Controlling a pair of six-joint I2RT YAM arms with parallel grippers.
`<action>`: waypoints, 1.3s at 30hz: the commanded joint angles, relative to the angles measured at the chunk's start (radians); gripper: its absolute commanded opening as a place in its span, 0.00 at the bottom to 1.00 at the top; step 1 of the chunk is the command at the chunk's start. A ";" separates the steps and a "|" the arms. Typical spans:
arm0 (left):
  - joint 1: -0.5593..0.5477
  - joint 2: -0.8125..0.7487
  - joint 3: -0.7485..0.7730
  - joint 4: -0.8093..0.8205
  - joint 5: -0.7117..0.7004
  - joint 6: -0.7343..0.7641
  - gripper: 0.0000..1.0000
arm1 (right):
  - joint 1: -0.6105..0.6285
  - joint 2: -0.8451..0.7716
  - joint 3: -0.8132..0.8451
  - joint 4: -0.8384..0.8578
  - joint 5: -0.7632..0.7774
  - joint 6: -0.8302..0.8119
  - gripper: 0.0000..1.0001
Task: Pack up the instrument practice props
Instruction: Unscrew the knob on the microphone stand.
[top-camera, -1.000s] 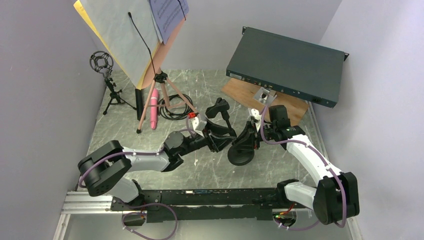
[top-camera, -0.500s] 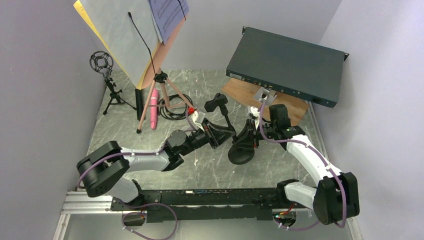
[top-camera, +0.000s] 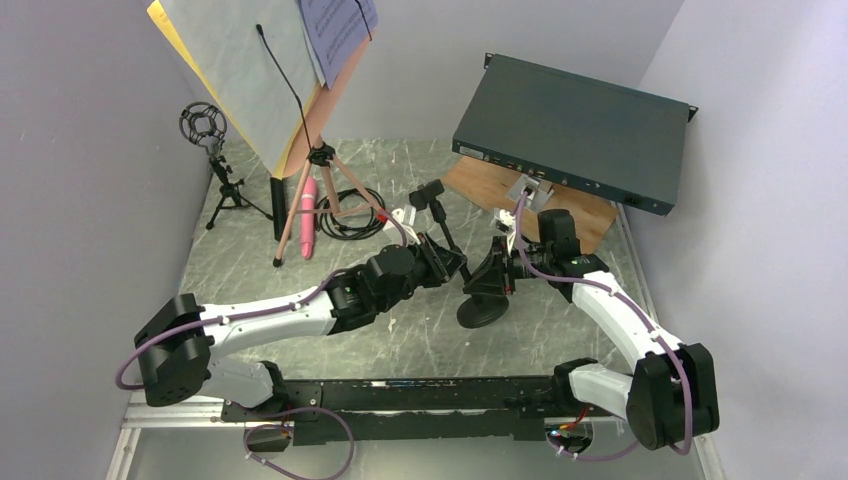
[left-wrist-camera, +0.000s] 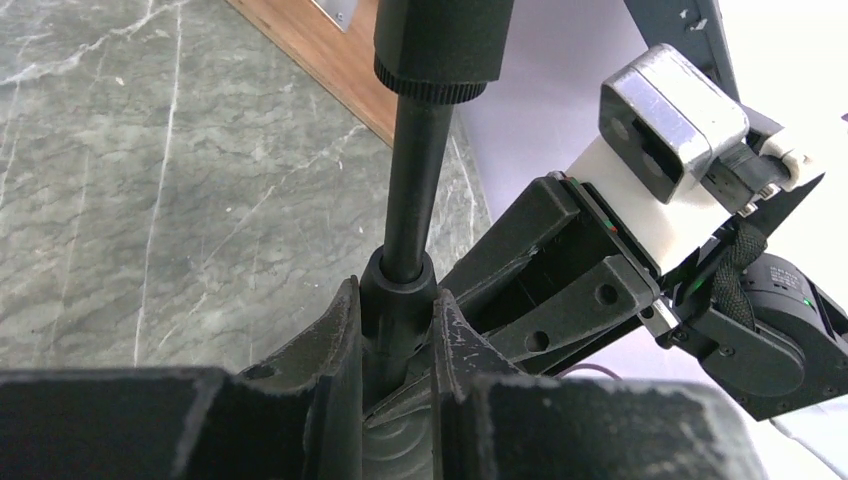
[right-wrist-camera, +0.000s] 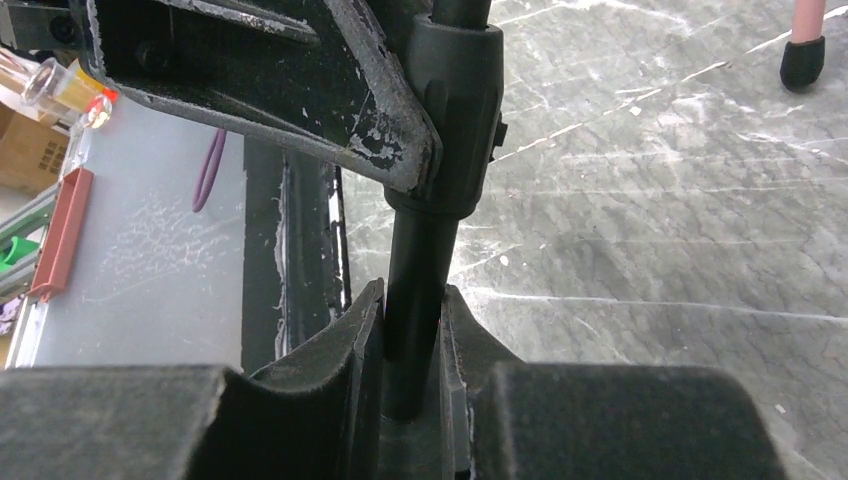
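A black mic holder (top-camera: 441, 225) with a round base (top-camera: 478, 312) leans over the table's middle, and both arms hold it. My left gripper (top-camera: 452, 262) is shut on the collar of its pole (left-wrist-camera: 415, 170). My right gripper (top-camera: 497, 277) is shut on the pole (right-wrist-camera: 420, 260) lower down, near the base. The two sets of jaws almost meet. The pink music desk with white and yellow pages (top-camera: 260, 70) stands on its tripod (top-camera: 325, 190) at the back left. A pink microphone (top-camera: 307, 215) lies under it. A second small mic holder (top-camera: 210, 130) stands at the far left.
A dark teal rack box (top-camera: 575, 130) rests tilted on a brown wooden board (top-camera: 565, 210) at the back right. A coil of black cable (top-camera: 350, 215) lies by the tripod legs. Walls close in on both sides.
My left gripper has shut on the mic holder's collar and its arm has moved only a little. The holder's top has swung toward the back. The right gripper has kept its grip.
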 joint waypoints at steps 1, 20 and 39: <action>-0.013 -0.052 0.054 -0.082 -0.071 -0.112 0.01 | -0.007 -0.014 0.011 0.160 0.023 -0.064 0.00; 0.096 -0.235 -0.390 0.560 0.478 0.373 0.99 | -0.024 -0.018 0.049 -0.011 -0.184 -0.268 0.00; 0.300 0.180 -0.241 1.071 0.939 0.376 0.95 | -0.027 -0.010 0.038 -0.036 -0.226 -0.323 0.00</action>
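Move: The knob, the black collar halfway up the microphone stand, is already between the left fingers. From that hand, the stand's head lies about 10 cm ahead, 5 cm left and 13 cm up; its round base some 8 cm back, 6 cm right and 14 cm down. The right hand already grips the tube just under the knob, so from it the knob is about 4 cm ahead, 3 cm left and 6 cm up. The left hand opens wide off the knob and comes free, backing about 5 cm towards its base and 5 cm left while dipping below its start height, then comes back in rightward and upward towards the knob with the fingers still open, its wrist swinging clockwise and rolling back some 45 degrees in all for a fresh grip. The right hand keeps its pinch on the tube below, easing about 1.5 cm forward and then 2.5 cm back while it tilts the stand roughly 10 degrees. ##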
